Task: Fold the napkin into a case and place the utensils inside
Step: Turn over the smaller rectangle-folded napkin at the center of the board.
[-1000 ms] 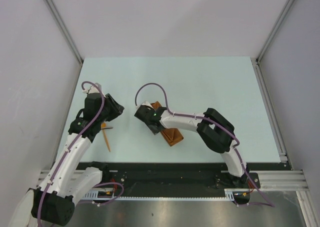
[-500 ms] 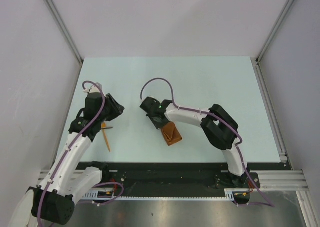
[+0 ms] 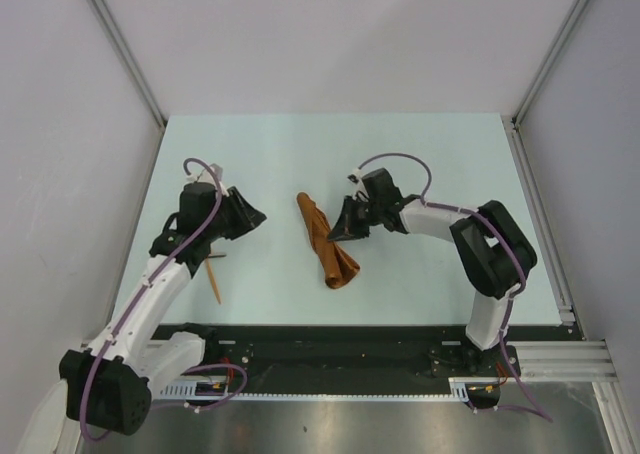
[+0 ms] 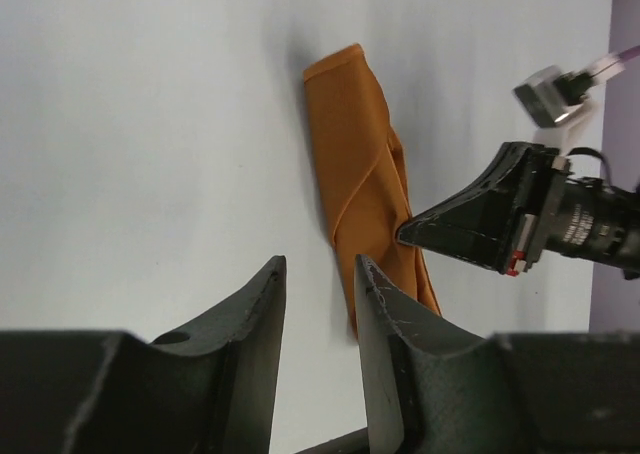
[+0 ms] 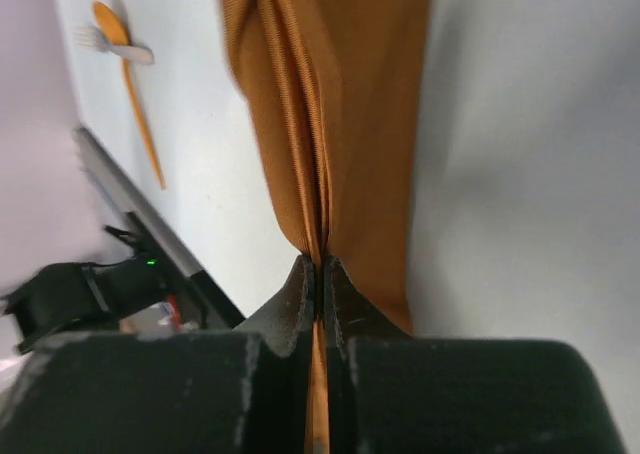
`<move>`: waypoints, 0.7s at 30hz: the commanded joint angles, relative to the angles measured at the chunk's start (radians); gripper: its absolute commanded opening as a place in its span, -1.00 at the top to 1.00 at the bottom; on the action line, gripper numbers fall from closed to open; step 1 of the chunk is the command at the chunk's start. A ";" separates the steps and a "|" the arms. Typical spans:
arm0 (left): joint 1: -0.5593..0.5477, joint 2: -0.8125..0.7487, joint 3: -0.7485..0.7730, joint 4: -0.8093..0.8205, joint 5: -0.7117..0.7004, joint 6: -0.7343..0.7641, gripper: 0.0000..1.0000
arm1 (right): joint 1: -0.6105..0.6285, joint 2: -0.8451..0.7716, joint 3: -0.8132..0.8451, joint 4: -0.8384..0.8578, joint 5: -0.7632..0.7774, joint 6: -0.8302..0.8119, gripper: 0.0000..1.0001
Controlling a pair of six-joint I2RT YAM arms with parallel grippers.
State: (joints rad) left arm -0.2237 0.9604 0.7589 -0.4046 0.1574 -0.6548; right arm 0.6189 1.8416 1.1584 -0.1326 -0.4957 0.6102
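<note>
The rust-orange napkin (image 3: 322,236) lies mid-table as a long narrow folded strip, also plain in the left wrist view (image 4: 362,174). My right gripper (image 3: 338,232) sits at its right edge, shut on a fold of the cloth (image 5: 345,94), which runs up from between the closed jaws (image 5: 320,266). My left gripper (image 3: 256,216) hovers left of the napkin, open and holding nothing (image 4: 318,279). The utensils (image 3: 213,280) lie near the left arm, partly hidden by it. In the right wrist view an orange spoon (image 5: 130,94) shows, with a pale fork-like piece (image 5: 112,44) across it.
The pale table (image 3: 420,164) is bounded by grey walls and metal rails on the left, right and back. A black rail (image 3: 330,344) runs along the near edge by the arm bases.
My right gripper has closed on the napkin and swung right, and the bunched cloth now lies as a long strip. The left gripper has shifted slightly right toward it.
</note>
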 commanded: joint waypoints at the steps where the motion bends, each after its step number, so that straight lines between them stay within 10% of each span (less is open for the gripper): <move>1: 0.003 0.024 -0.013 0.119 0.093 0.001 0.24 | -0.091 -0.028 -0.190 0.432 -0.268 0.195 1.00; 14: -0.184 0.312 0.057 0.286 0.185 -0.026 0.24 | -0.372 0.031 -0.447 0.659 -0.452 0.212 0.78; 18: -0.189 0.347 0.086 0.273 0.137 -0.026 0.25 | -0.418 -0.108 -0.379 0.280 -0.316 -0.046 -0.09; 21: -0.189 0.354 0.111 0.259 0.120 0.007 0.19 | -0.349 -0.227 -0.252 -0.085 -0.040 -0.256 -0.18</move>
State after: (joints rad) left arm -0.4141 1.3197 0.7975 -0.1848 0.2955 -0.6647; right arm 0.2008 1.7851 0.7544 0.1780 -0.7902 0.6426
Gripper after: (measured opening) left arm 0.396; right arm 0.565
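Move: Between the right hand's shut fingers sits one long edge of the part-turned napkin; the napkin's middle lies roughly 1 cm ahead and 1 cm left of that hand, about 4 cm below. From the left hand, the napkin's middle is some 14 cm to the right, 1 cm ahead and 15 cm lower. The fork lies about 12 cm left of the left hand and 2 cm back, the wooden spoon 12 cm left and 7 cm back, both some 16 cm below. Carrying the pinched edge over to the right and down, the right hand sinks about 3 cm early on, tilting its left side up by some 20 degrees, then opens late and comes free, ending about 13 cm to the right, just beyond the napkin. The left hand, fingers still partly open and empty, swings some 9 cm right and 5 cm down towards the napkin, turning clockwise. ##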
